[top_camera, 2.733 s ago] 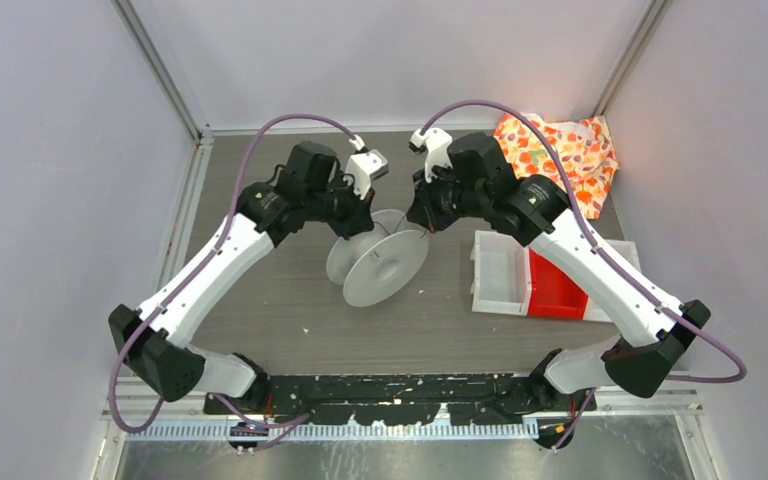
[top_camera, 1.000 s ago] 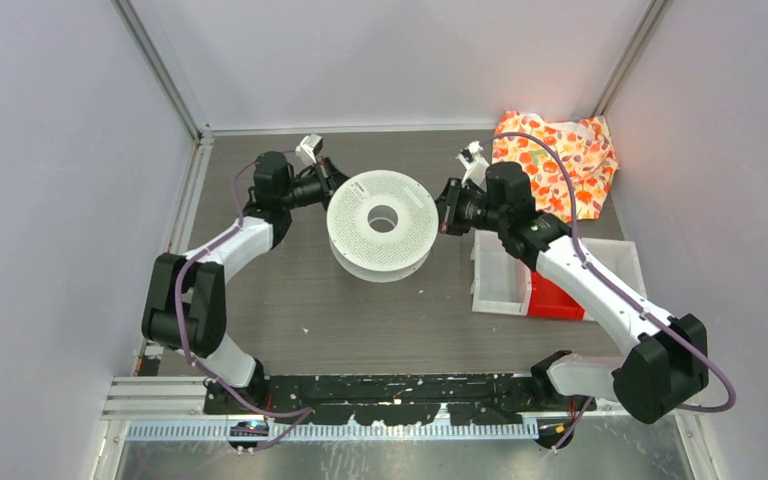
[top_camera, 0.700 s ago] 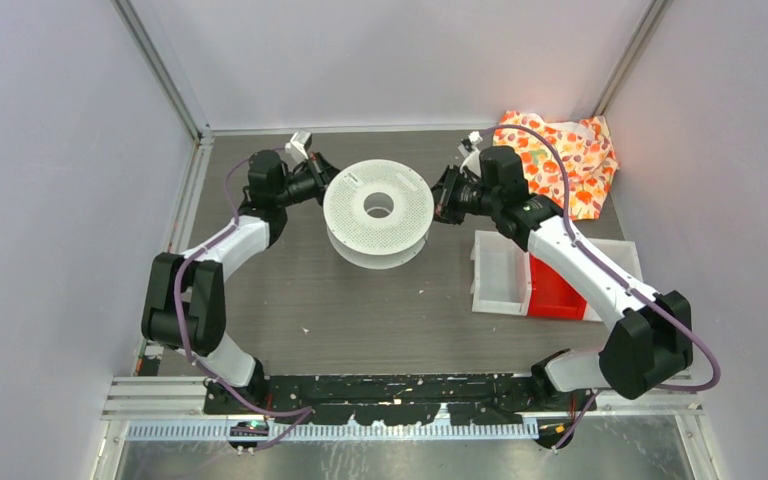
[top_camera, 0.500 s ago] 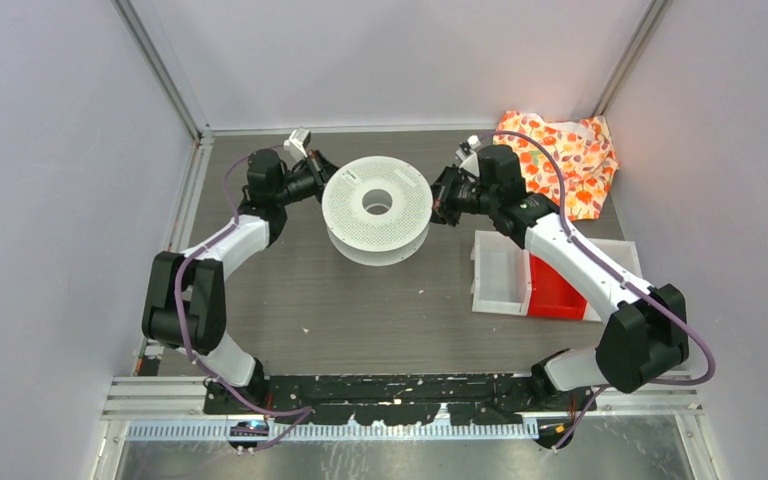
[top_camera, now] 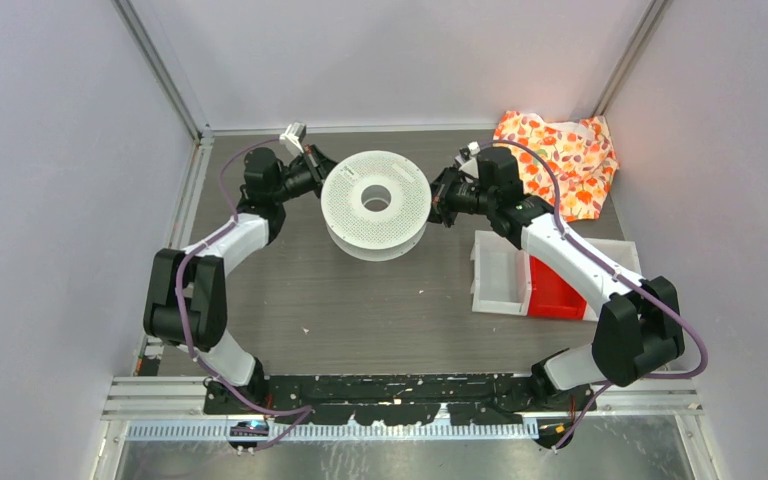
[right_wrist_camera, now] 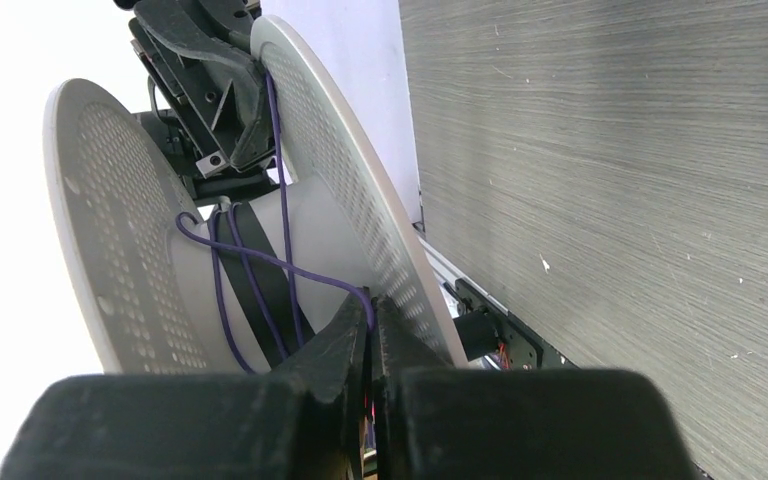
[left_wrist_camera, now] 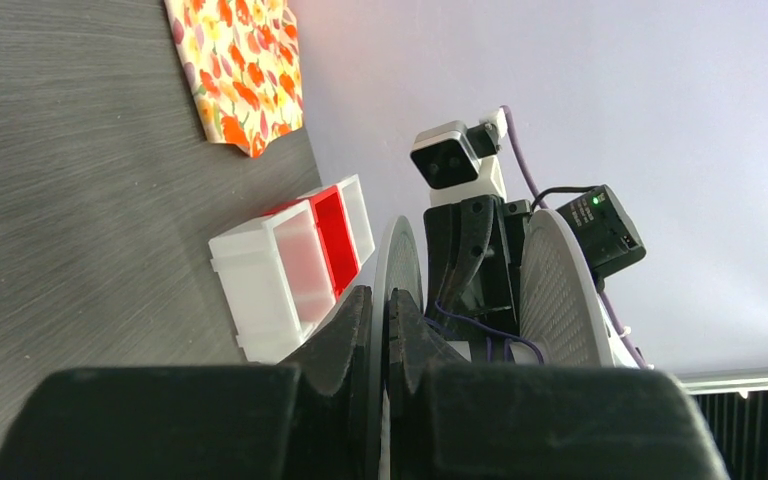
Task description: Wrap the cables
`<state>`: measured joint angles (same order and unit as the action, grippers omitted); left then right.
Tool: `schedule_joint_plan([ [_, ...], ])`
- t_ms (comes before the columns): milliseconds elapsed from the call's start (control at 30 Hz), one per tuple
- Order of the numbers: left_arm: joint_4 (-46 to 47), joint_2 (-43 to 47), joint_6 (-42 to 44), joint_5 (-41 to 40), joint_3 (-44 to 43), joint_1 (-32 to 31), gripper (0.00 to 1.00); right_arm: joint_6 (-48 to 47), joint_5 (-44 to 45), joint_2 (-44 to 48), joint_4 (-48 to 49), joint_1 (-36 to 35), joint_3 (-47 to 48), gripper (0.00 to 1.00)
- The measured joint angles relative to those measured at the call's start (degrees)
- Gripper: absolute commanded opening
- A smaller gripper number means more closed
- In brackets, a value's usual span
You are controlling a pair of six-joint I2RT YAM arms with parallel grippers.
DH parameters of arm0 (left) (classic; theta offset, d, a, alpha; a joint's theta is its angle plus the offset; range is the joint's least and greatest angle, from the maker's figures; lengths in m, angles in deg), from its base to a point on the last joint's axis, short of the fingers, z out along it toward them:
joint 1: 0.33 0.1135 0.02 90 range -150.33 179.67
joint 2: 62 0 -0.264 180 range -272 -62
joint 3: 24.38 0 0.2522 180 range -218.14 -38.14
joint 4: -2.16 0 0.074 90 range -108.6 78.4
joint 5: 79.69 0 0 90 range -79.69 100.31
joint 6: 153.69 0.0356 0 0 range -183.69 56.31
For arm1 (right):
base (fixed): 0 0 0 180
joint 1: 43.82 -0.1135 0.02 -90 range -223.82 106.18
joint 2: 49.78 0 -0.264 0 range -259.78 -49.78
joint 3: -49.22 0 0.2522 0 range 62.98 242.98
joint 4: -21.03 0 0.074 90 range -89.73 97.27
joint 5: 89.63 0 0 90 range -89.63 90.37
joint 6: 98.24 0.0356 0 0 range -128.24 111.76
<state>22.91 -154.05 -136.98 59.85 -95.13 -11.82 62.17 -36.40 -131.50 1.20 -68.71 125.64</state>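
Observation:
A white spool (top_camera: pixel 375 200) with perforated flanges is held between both arms at the back of the table, its flat face towards the top camera. My left gripper (top_camera: pixel 317 172) is shut on the rim of one flange (left_wrist_camera: pixel 398 255), which sits between its fingers (left_wrist_camera: pixel 380 300). My right gripper (top_camera: pixel 435 200) is at the spool's right side, shut on a thin dark purple cable (right_wrist_camera: pixel 250 260) right at its fingertips (right_wrist_camera: pixel 371 305). The cable runs in a few loose crossing turns around the white core between the flanges (right_wrist_camera: pixel 110 220). It also shows in the left wrist view (left_wrist_camera: pixel 480 328).
An orange floral cloth (top_camera: pixel 558 155) lies at the back right corner. White and red bins (top_camera: pixel 530 275) stand right of the spool, under my right forearm. Walls close the table at the back, left and right.
The spool has gone from standing on edge to lying face-up, held higher and farther back. Over the last second both grippers and the spool have drifted slightly back and left.

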Motion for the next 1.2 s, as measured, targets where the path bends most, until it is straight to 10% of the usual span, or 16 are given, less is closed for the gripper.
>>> schedule_joint_plan([
  [267,4.2,-2.69,-2.58,1.03,0.0,-0.02,0.01,-0.39,0.72,0.0,0.07,0.22,0.0,0.19],
  [367,4.72,-3.21,-3.02,1.4,-0.09,-0.02,0.0,-0.7,0.87,0.0,0.0,0.26,0.0,0.01],
  [633,5.75,-3.3,-3.08,1.49,-0.22,-0.02,0.0,-1.57,1.14,0.02,0.0,0.26,0.0,0.01],
  [833,6.32,-3.39,-2.99,1.95,-0.22,-0.02,0.01,-2.58,0.63,0.48,0.04,0.33,-0.31,0.39],
  [1200,-6.82,-0.79,7.56,4.96,-6.08,-0.22,0.01,-13.66,3.52,6.78,-16.57,7.82,1.05,0.5],
])
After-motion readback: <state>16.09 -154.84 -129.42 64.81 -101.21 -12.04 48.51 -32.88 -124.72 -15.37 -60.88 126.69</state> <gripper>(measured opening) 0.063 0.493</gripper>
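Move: The right fingers hold the cable at the near-right rim of the raised spool; the spool's middle is about 10 cm to their left, roughly 1 cm ahead and 3 cm higher. The left gripper, clamped on the lower flange, is some 7 cm ahead and 19 cm left of the right hand; the white tray lies about 22 cm right, 4 cm back and 23 cm below it. From the left hand, the spool's middle is about 6 cm back, 8 cm right and 3 cm up. The right fingers let go of the cable beside the spool's rim, first parting slightly while the hand stays almost still, then opening to about half. The hand rises some 2 cm and draws away from the spool to the right, about 7 cm in all, sinking again and rolling some 10 degrees. The left hand keeps its pinch on the lower flange, near its place, turning only slightly at the very end. ##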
